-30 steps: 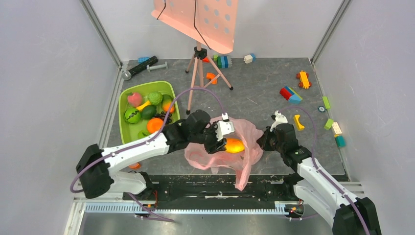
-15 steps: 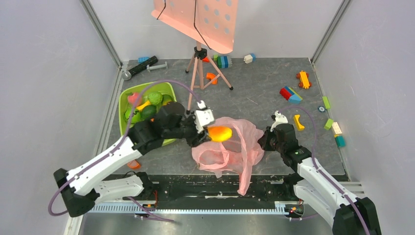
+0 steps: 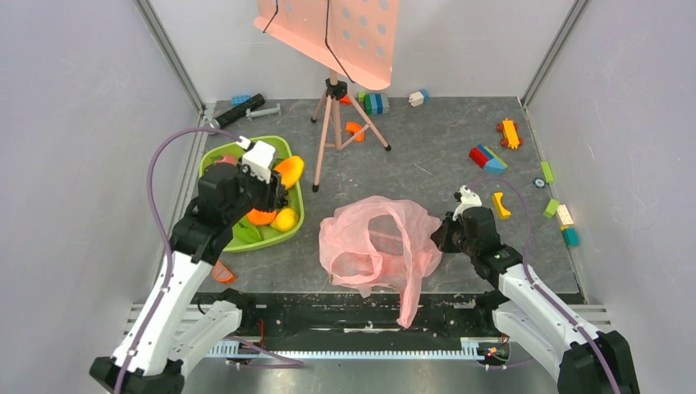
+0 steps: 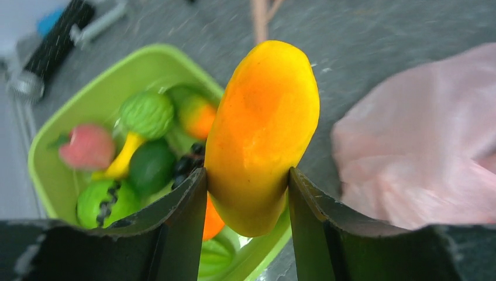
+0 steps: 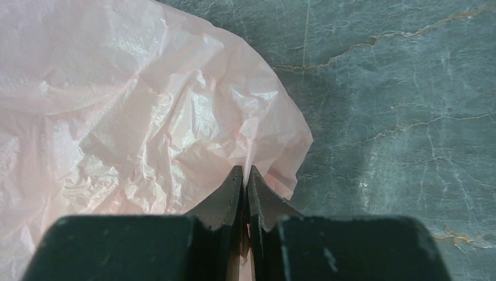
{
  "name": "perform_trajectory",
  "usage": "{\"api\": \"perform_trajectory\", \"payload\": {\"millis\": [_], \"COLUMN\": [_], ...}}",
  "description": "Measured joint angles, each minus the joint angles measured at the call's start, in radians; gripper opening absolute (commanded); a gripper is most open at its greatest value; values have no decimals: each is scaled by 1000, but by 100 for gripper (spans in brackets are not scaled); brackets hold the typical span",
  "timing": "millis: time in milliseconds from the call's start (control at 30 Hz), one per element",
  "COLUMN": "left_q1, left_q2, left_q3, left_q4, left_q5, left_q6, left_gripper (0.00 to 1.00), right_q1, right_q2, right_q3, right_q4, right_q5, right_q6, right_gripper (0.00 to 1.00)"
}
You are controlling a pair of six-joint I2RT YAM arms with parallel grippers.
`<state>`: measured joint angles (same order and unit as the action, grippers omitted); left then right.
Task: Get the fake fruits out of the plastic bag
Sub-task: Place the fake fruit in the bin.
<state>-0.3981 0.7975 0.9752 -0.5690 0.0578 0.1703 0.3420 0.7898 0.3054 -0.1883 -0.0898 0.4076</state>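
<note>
The pink plastic bag (image 3: 377,242) lies crumpled and open in the middle of the table. My right gripper (image 3: 444,234) is shut on its right edge; in the right wrist view the film (image 5: 117,117) is pinched between the closed tips (image 5: 245,172). My left gripper (image 3: 275,182) is shut on a yellow-orange mango (image 3: 289,171), held above the right rim of the green tray (image 3: 300,215). In the left wrist view the mango (image 4: 263,129) sits upright between the fingers (image 4: 245,175). Several fake fruits lie in the tray (image 4: 146,55), among them a pink peach (image 4: 88,146).
A tripod (image 3: 336,115) carrying a pink perforated panel (image 3: 332,33) stands behind the bag. Toy blocks (image 3: 488,156) are scattered at the right and back. A black tool (image 3: 242,109) lies at the back left. A small orange piece (image 3: 223,271) lies near the left arm.
My left arm has swung left and back, carrying the mango out of the bag to above the tray's right rim. The bag has slumped. The right arm has not moved.
</note>
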Motion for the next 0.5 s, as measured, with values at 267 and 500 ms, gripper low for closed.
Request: {"api": "perform_trajectory", "payload": {"millis": [267,500], "left_q1": [417,617], "left_q2": [226,395], "left_q3": [-64,-79], "left_q4": [92,206], "left_q5": [-36,-20], "left_q6": [-90,-220], "left_gripper": [54,58], "right_q1": [0,0], "right_q2": [-25,-33], "right_q3": [-7,-22], "right_q4": [13,22], "right_q5": [-34,-56], "right_q6": [1,2], "right_gripper": [7,8]}}
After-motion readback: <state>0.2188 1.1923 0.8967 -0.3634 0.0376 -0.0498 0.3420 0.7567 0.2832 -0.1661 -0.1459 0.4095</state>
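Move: The left hand holds the mango high in the air. The middle of the green bin lies about 9 cm ahead of it, 13 cm to its left and some 24 cm below. Down in the bin, the lemon is 2 cm ahead and 3 cm left of the hand, the orange 4 cm ahead and 10 cm left, the green melon 9 cm ahead and 22 cm left. From the right hand, the bin is roughly 52 cm left and 12 cm ahead, 2 cm lower. Swinging left, the left arm carries the mango about 18 cm across the bin's fruits to above its left half, sinking some 11 cm and reaching about 8 cm forward on the way, slowing at the end. The wrist turns roughly 40 degrees counter-clockwise and tips the fingers farther down, while the two fingertips keep their pinch on the mango. ##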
